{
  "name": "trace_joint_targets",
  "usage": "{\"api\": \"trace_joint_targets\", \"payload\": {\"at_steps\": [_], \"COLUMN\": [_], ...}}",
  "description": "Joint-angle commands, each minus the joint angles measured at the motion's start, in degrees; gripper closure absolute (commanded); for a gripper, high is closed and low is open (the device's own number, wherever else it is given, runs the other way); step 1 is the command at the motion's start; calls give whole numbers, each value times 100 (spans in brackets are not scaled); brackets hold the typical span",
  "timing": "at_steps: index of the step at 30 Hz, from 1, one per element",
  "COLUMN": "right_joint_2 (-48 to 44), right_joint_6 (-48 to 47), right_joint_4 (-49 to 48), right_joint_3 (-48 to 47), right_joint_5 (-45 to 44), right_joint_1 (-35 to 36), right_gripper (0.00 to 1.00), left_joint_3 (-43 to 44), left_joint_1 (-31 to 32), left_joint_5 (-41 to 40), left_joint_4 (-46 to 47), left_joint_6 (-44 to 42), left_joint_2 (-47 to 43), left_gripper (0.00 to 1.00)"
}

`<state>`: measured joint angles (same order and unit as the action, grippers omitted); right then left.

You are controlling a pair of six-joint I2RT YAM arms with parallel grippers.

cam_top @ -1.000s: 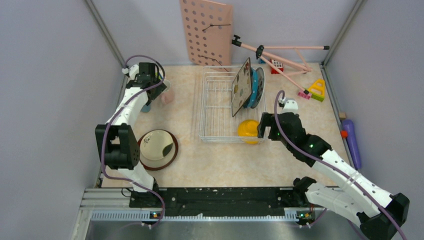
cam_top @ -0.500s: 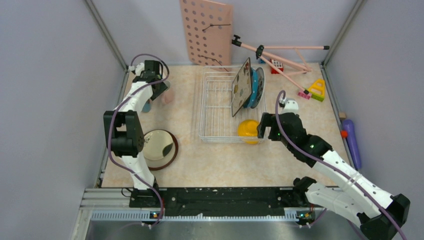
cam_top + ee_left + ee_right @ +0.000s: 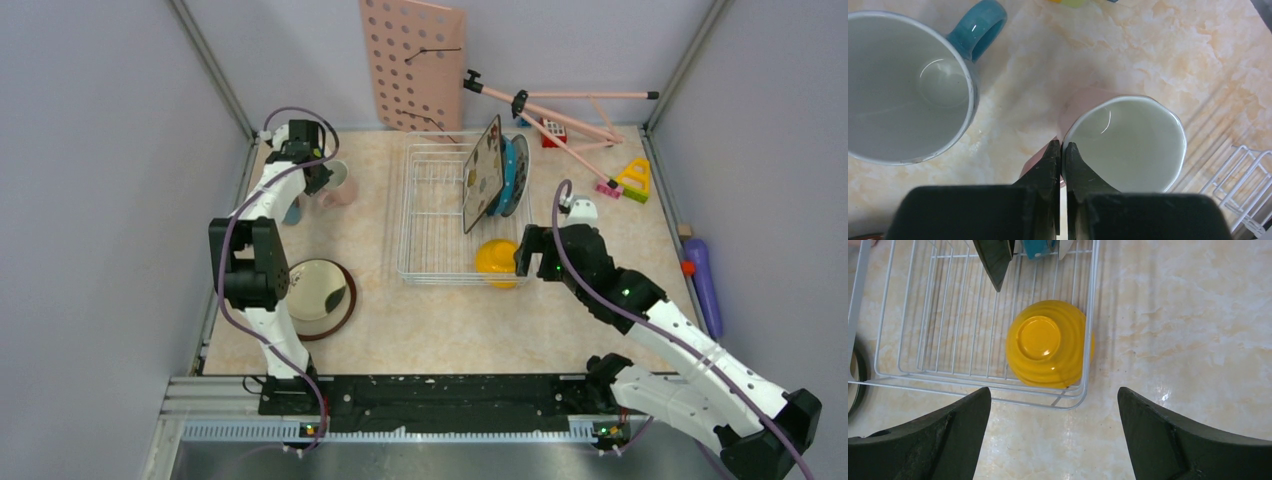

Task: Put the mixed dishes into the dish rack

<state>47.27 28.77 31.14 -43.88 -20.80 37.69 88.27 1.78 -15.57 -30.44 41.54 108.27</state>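
My left gripper (image 3: 1061, 146) (image 3: 318, 178) is shut on the near rim of the pink mug (image 3: 1128, 145) (image 3: 341, 184), one finger inside and one outside. The teal mug (image 3: 903, 95) (image 3: 292, 212) stands upright just left of it. In the dish rack (image 3: 430, 225) (image 3: 1093, 315), the square flowered plate (image 3: 483, 175), the teal dotted plate (image 3: 511, 176) and a white plate stand on edge. The yellow bowl (image 3: 1048, 342) (image 3: 497, 257) lies upside down in the rack's near right corner. My right gripper (image 3: 1054, 405) (image 3: 524, 258) hangs open just beside it. The brown-rimmed cream plate (image 3: 318, 297) lies flat near the left arm.
A pink pegboard (image 3: 412, 65) leans on the back wall. A pink folding stand (image 3: 560, 110) and toy blocks (image 3: 632, 180) lie at the back right. A purple object (image 3: 703, 280) rests along the right wall.
The left gripper has closed on the pink mug's rim, and the mug has shifted slightly right. The right arm has stayed still.
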Motion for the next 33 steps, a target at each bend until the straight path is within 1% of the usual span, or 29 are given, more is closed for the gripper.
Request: {"api": "trace_joint_targets", "payload": {"at_steps": [1,7,12,15,19,22,24,27,28,30,33], "right_joint_2": [-103,-111,-137,-164,-189,-184,-176,-200,-192,-179,-51], "right_joint_6": [41,61,4,-60,-125,-196,-307,-476,-549,-657,-597], "right_joint_4": [-48,-45,-1,32,39,7,-85,-345,-472,-779,-1221], "right_joint_3": [-330,-413,-489,-582,-725,-860,-940,-1062,-1102,-1190,-1337], "right_joint_5": [58,162,180,185,211,349,551,1138,1460,2182,2942], "right_joint_1": [-43,-43,-43,-43,-47,-43,-43,-47,-43,-43,-47], "right_gripper": [5,6,6,5,5,5,5,4,4,4,4], "left_joint_3": [239,133,-134,-478,-971,-1254,-1456,-1914,-2018,-2158,-2421], "left_joint_1": [13,9,7,10,10,14,15,39,46,66,108], "left_joint_5": [58,170,767,1235,2060,2873,3547,4582,4880,5304,5692], "left_joint_4": [45,2,81,238,560,844,1077,1690,1854,2000,2239], "left_joint_6": [-12,-28,-152,-86,141,426,679,1074,1170,1275,1526], "left_joint_2": [-298,-1056,-1820,-2384,-3177,-3654,-3876,-4131,-4209,-4352,-4594], "left_gripper": [100,100,100,100,100,100,100,100,100,100,100]}}
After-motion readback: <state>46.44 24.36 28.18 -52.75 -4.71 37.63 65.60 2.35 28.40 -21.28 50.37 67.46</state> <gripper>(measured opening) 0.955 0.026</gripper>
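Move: The pink mug is already pinched by its rim in the left hand, its middle about 4 cm right and 5 cm below; the rack's empty left half lies some 28 cm right, 4 cm back and 10 cm below. From that hand the blue mug stands 10 cm left and 4 cm back, the flowered plate some 42 cm right and 2 cm back. From the right hand, the pink mug is about 45 cm left and 25 cm ahead, the rack's left half 21 cm left and 20 cm ahead. The pink mug, kept pinched at its rim, goes up with the left hand by about 18 cm, then back and to the right towards the rack, while the wrist turns clockwise, rolls to its right and tips its fingers up, some 50 degrees in all. The open right hand rises 8 cm above the rack's near right corner, drifting left and turning counter-clockwise, towards the mug. ##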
